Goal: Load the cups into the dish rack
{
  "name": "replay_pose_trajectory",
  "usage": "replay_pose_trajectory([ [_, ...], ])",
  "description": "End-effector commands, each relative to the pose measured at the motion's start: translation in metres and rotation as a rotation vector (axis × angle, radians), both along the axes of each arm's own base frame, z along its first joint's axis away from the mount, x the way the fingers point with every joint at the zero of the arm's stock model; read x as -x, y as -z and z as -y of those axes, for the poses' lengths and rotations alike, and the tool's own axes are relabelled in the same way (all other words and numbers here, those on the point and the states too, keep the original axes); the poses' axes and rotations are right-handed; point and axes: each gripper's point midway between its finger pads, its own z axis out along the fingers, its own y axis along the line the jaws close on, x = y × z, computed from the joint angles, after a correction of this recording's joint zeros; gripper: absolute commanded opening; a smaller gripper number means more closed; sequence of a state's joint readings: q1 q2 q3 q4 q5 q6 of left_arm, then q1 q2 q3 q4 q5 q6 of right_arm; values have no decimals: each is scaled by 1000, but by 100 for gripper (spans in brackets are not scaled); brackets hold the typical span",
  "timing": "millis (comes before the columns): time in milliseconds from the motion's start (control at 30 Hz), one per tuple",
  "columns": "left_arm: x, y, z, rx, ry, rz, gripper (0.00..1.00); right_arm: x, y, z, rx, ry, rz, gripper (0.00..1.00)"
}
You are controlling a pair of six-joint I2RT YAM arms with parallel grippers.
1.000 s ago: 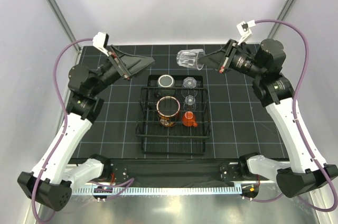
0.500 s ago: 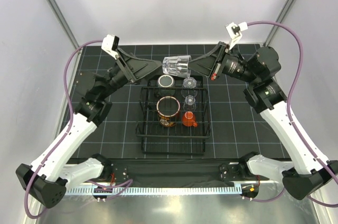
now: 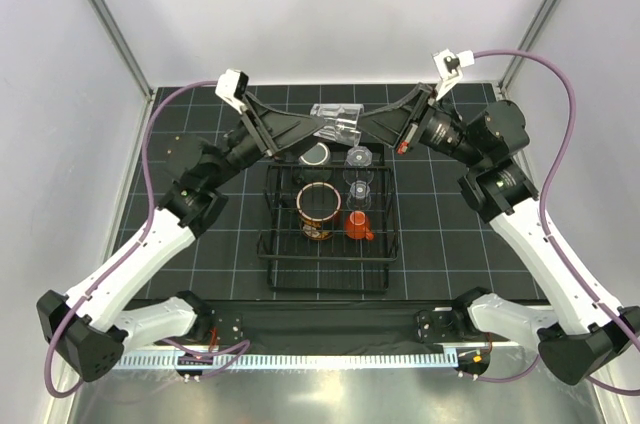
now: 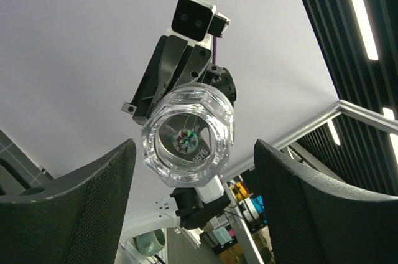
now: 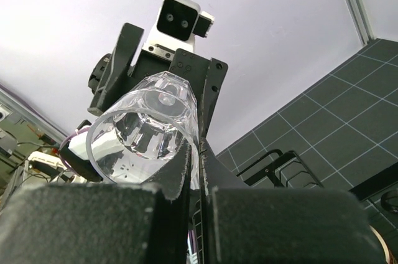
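Note:
A clear cup hangs on its side in the air above the far edge of the dish rack. My right gripper is shut on its rim wall; the right wrist view shows the cup pinched at the fingertips. My left gripper is open, one finger on each side of the cup's base, with gaps between them. In the rack stand a grey-green cup, a large mug with a pale rim, a small orange cup and two clear cups.
The rack sits mid-table on a black gridded mat. White walls and metal frame posts enclose the table. Purple cables loop off both arms.
The right arm carried the clear cup leftward. The left arm swung right to meet it, and its fingers now flank the cup's base and have narrowed slightly.

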State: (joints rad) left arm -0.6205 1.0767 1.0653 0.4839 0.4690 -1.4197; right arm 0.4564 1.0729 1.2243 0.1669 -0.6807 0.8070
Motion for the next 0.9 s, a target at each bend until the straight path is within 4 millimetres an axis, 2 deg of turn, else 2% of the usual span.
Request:
replay_pose_trajectory([
  [0, 9, -22, -1, 62, 12, 54, 74, 6, -19, 4, -41, 20, 99, 4],
  [300, 8, -28, 1, 86, 15, 66, 67, 13, -11, 5, -30, -2, 113, 4],
  [500, 10, -29, 6, 91, 38, 66, 53, 12, -9, 3, -26, -7, 112, 4],
  [567, 9, -29, 6, 92, 37, 64, 42, 13, -10, 3, -26, -12, 119, 4],
  [600, 10, -30, 6, 94, 40, 69, 32, 13, -9, 3, -19, -13, 122, 4],
  [733, 9, -28, 7, 90, 35, 69, 13, 11, -4, 4, 7, 0, 115, 4],
  [767, 8, -27, 7, 89, 32, 74, 0, 10, -2, 3, 14, 5, 110, 4],
  [867, 6, -24, 7, 73, 17, 72, 0, 6, 6, 6, 49, 37, 98, 5],
])
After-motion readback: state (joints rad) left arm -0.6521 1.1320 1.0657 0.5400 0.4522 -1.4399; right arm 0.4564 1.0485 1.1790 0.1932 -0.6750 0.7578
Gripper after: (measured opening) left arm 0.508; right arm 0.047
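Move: The clear cup, held by its rim wall in the right hand, has its middle about 5 cm to the left of that hand and 2 cm above it. From the left hand the cup is some 5 cm to the right, 1 cm ahead and 2 cm up. Far below, in the rack, the white-rimmed mug stands roughly 11 cm ahead of the left hand, 1 cm to its left and 34 cm down; the back glass is 9 cm to the right of that mug. The cup's base end is gripped from both sides as the left hand eases about 1.5 cm to the right onto it and closes its fingers from three-quarters open to around half, where they stop on the cup. The right hand stays almost in place, sinking under 1 cm, and keeps its pinch on the rim wall. ##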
